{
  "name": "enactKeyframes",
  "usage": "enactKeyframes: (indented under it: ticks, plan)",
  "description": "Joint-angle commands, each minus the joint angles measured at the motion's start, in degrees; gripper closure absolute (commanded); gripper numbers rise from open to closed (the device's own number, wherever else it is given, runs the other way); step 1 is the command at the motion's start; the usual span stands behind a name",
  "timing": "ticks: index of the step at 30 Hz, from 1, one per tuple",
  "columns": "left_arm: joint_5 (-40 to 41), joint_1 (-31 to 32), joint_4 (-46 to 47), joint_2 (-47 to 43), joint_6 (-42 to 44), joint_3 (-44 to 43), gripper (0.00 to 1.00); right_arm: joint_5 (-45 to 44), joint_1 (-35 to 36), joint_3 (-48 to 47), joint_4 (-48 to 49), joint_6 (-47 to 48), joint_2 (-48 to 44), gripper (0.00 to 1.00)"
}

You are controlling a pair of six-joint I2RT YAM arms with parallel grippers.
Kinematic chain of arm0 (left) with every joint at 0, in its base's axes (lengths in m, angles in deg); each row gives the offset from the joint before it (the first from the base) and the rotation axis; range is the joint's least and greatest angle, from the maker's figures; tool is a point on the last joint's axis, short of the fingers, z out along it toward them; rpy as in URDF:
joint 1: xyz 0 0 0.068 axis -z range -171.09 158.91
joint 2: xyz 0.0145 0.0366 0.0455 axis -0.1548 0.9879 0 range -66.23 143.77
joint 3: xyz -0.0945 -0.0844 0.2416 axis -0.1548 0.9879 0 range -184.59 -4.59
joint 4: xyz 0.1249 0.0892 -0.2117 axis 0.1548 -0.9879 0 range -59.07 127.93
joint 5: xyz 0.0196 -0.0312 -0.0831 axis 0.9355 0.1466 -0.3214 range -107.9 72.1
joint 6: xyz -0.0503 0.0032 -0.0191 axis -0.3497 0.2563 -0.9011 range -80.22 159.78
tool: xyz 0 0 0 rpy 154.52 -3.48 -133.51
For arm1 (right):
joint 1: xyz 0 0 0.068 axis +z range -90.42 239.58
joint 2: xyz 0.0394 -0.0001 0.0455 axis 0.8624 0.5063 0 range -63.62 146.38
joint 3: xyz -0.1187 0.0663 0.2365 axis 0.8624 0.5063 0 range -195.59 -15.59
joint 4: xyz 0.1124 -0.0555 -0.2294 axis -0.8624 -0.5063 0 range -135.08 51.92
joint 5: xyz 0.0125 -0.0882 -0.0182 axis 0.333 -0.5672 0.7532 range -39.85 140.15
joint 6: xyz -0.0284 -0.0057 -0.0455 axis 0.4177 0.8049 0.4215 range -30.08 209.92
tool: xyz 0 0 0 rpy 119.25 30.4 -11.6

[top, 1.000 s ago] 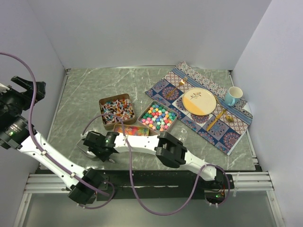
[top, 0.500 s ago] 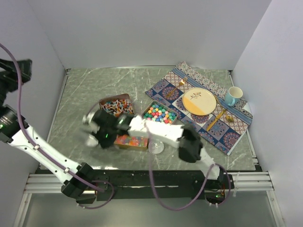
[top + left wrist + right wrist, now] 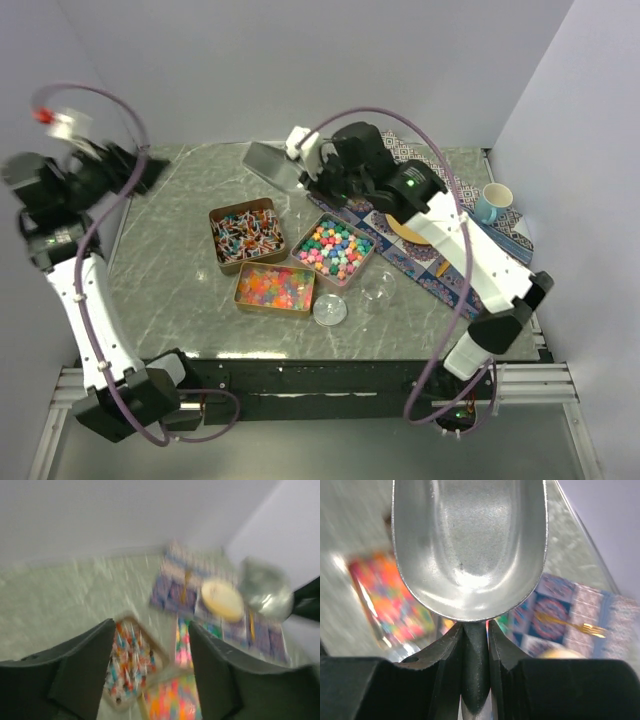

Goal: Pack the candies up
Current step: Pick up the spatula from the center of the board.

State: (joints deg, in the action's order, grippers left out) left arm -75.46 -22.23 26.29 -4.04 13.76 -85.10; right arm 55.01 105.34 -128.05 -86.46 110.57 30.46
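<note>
The candies lie in three copper tins: wrapped stick sweets (image 3: 246, 234), chunky pastel pieces (image 3: 335, 249) and tiny glossy beads (image 3: 275, 287). My right gripper (image 3: 306, 160) is raised over the back of the table, shut on the handle of a metal scoop (image 3: 266, 163). In the right wrist view the scoop's bowl (image 3: 470, 545) is empty, and its handle sits between the fingers of that gripper (image 3: 476, 630). My left gripper (image 3: 140, 166) hangs high at the left, open and empty. Blurred stick sweets (image 3: 129, 662) and beads (image 3: 175, 700) show below the left gripper (image 3: 151, 625).
A clear round jar (image 3: 378, 290) and its lid (image 3: 330, 310) stand near the front edge, right of the bead tin. A patterned placemat (image 3: 350, 190) at the back right carries a plate (image 3: 420, 215) and gold cutlery. A blue cup (image 3: 492, 203) stands by the right wall.
My right arm has swung up from low at the table's front left to high over the back, carrying the scoop. The left arm has turned inward from the left wall. Jar and lid are uncovered.
</note>
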Motion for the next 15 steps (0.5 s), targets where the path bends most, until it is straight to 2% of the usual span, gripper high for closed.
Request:
enactKeyframes:
  ticks: [1,2,3,4,5,6,7,9,12,15]
  plan:
    - [-6.2,5.5,-25.7,-1.4,38.4,10.8,0.45,-1.3,0.3,3.7,-10.1,20.6,-6.3,1.0]
    - [-7.7,6.4,-30.4,-1.2,54.1,12.2,0.59,-1.5,0.4,4.6,-11.9,22.3,-6.7,1.0]
    - [-7.9,6.6,-40.0,-1.1,61.9,14.8,0.93,-1.3,0.5,6.6,-15.0,24.4,-7.1,1.0]
    - [-7.5,6.6,-44.3,-0.7,75.6,15.6,0.99,-0.6,0.8,7.3,-16.9,25.3,-7.1,1.0]
    - [-6.3,7.0,-47.4,0.5,80.5,16.3,0.99,-0.4,1.1,8.0,-18.4,25.7,-6.9,1.0]
    - [-5.6,7.1,-55.1,1.3,85.8,16.6,0.99,-0.2,1.8,8.9,-21.5,27.0,-6.5,1.0]
    - [-4.8,7.3,-59.4,2.4,100.1,16.5,0.99,-0.4,3.4,9.4,-23.3,28.1,-5.8,1.0]
    - [-0.3,7.8,-66.8,5.6,111.7,18.1,0.99,-4.1,5.9,11.4,-27.0,31.1,-4.8,1.0]
    - [1.7,8.0,-66.8,9.0,116.6,21.4,0.99,-7.1,9.8,10.8,-31.8,34.1,-2.3,1.0]
    - [-0.1,9.5,-62.6,12.0,115.7,24.4,0.99,-9.8,12.0,9.2,-34.4,34.9,0.6,1.0]
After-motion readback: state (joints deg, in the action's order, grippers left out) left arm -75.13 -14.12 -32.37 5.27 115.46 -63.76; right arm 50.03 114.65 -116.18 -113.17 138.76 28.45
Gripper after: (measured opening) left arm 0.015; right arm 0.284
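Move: The right hand already holds the spatula. The gummy tray lies about 6 cm back, 10 cm to its left and 33 cm below; on that level, the star-candy tray is 6 cm ahead and 4 cm right, the lollipop tray 11 cm ahead and 18 cm left. From the left hand the gummy tray is 6 cm back, 19 cm right and 44 cm down, the lollipop tray 11 cm ahead, 11 cm right and as deep. Keep the spatula gripped and swing the right hand down about 12 cm, back some 9 and right 6, tipping the fingers steeply down so the bowl comes over the gummy tray. Drop the left gripper fast, about 30 cm and a little back, shutting its empty fingers and turning them right and down towards the gummy tray. ##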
